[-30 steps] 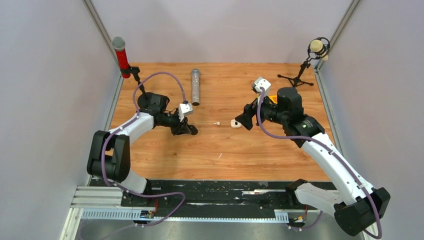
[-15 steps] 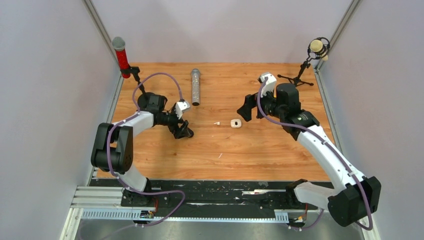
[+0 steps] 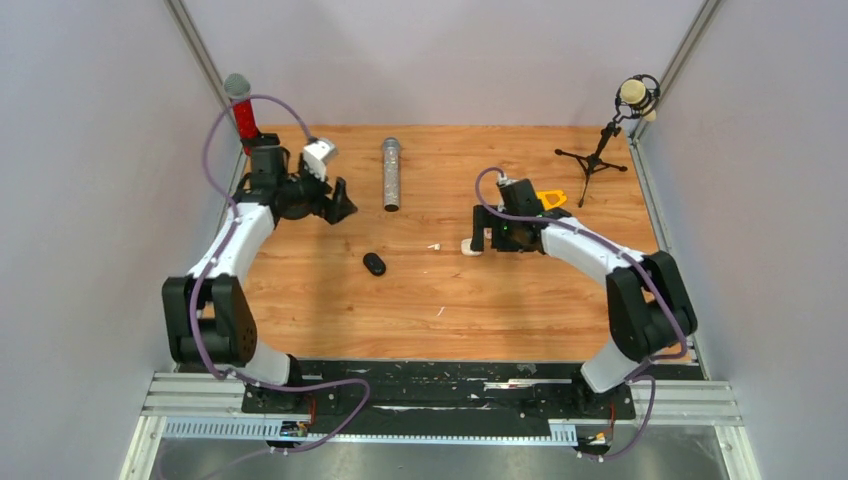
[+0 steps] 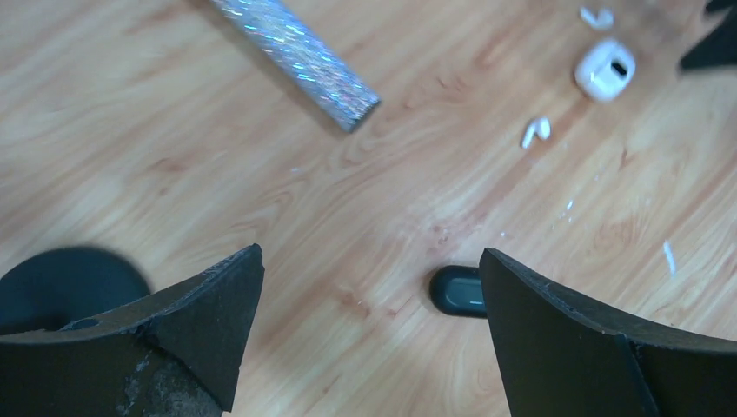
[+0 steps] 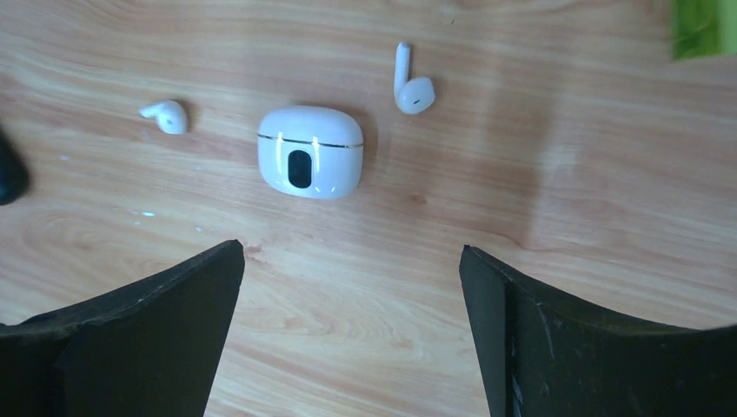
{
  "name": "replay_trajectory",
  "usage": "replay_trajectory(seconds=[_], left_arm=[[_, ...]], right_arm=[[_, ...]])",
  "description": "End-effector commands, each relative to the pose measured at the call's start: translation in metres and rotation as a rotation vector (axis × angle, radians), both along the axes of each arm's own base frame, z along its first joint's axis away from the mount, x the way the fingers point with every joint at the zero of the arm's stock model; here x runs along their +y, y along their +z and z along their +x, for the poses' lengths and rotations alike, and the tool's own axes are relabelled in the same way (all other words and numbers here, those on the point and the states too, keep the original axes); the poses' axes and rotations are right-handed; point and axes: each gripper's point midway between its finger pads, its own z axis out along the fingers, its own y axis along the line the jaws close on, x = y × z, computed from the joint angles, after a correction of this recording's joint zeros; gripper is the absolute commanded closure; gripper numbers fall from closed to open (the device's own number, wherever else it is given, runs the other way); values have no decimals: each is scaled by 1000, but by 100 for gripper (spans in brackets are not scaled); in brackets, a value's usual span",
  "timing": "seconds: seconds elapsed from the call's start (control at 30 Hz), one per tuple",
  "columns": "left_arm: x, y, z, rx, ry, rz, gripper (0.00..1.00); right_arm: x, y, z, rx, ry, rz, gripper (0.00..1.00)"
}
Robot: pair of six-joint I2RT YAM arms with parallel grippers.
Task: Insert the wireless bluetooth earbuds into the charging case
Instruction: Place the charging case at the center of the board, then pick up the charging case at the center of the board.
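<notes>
A closed white charging case [image 5: 310,163] lies on the wooden table, with one white earbud [image 5: 167,115] to its left and a stemmed white earbud [image 5: 410,87] to its upper right. My right gripper [image 5: 352,252] hovers open just short of the case, holding nothing. In the top view it [image 3: 483,238] stands right beside the white case [image 3: 468,246]. A closed black case [image 3: 373,263] lies alone nearer the left. My left gripper [image 3: 338,205] is open and empty, raised at the far left; its wrist view shows the black case [image 4: 454,291] partly behind one finger.
A silver microphone [image 3: 390,175] lies at the back middle. A red microphone [image 3: 240,105] on a stand sits at the back left, a beige one on a tripod [image 3: 600,150] at the back right. A yellow object [image 3: 550,197] sits behind my right wrist. A white sliver [image 3: 440,311] lies nearer the front.
My left gripper opened, left the black case on the table and drew back to the far left. My right gripper opened wide and its arm swung in beside the white case.
</notes>
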Motion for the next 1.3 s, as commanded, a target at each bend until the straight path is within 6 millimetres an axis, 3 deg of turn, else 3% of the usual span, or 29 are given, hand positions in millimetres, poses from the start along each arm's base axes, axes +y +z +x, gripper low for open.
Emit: replay_trajectory(seconds=[0.0, 0.17, 0.33, 0.47, 0.63, 0.77, 0.93, 1.07, 1.13, 1.17, 1.27], left_arm=[[15, 67, -19, 37, 213, -182, 0], [12, 47, -58, 122, 257, -216, 0], [6, 51, -71, 122, 222, -243, 1], [2, 62, -66, 107, 214, -278, 1], [0, 73, -59, 86, 207, -303, 1], [-3, 76, -56, 95, 207, -330, 1], [-6, 78, -60, 94, 179, -340, 3], [-7, 77, -67, 95, 149, -321, 13], [-10, 87, -73, 61, 98, -310, 19], [-10, 94, -80, 45, 77, -298, 21], [-7, 140, -89, -214, 10, -220, 20]], right_arm=[[20, -16, 10, 35, -59, -42, 3], [35, -29, 15, 54, -80, -60, 2], [33, -48, 29, 58, -99, -130, 4], [41, -61, 36, 82, -70, -142, 20], [39, -62, 30, 84, -65, -154, 26], [38, -66, 29, 86, -51, -168, 46], [47, -58, 20, 89, -24, -126, 62], [58, -21, 24, 27, -10, -50, 71], [67, 16, 27, -47, -2, 22, 72], [73, 47, 26, -109, 13, 80, 72], [92, 121, 16, -260, 43, 256, 72]])
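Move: The white charging case lies about 3 cm ahead of the open right hand, 4 to its left and 7 below. One white earbud sits some 7 cm to the left of the case, level with it; the other about 3 cm farther out and 3 to the case's right. From the left hand the white charging case is roughly 22 cm right, 4 back and 13 below. Right hand sinks 6 cm, left and forward, pinches the white case, lifts it 5; left draws back, rising. ##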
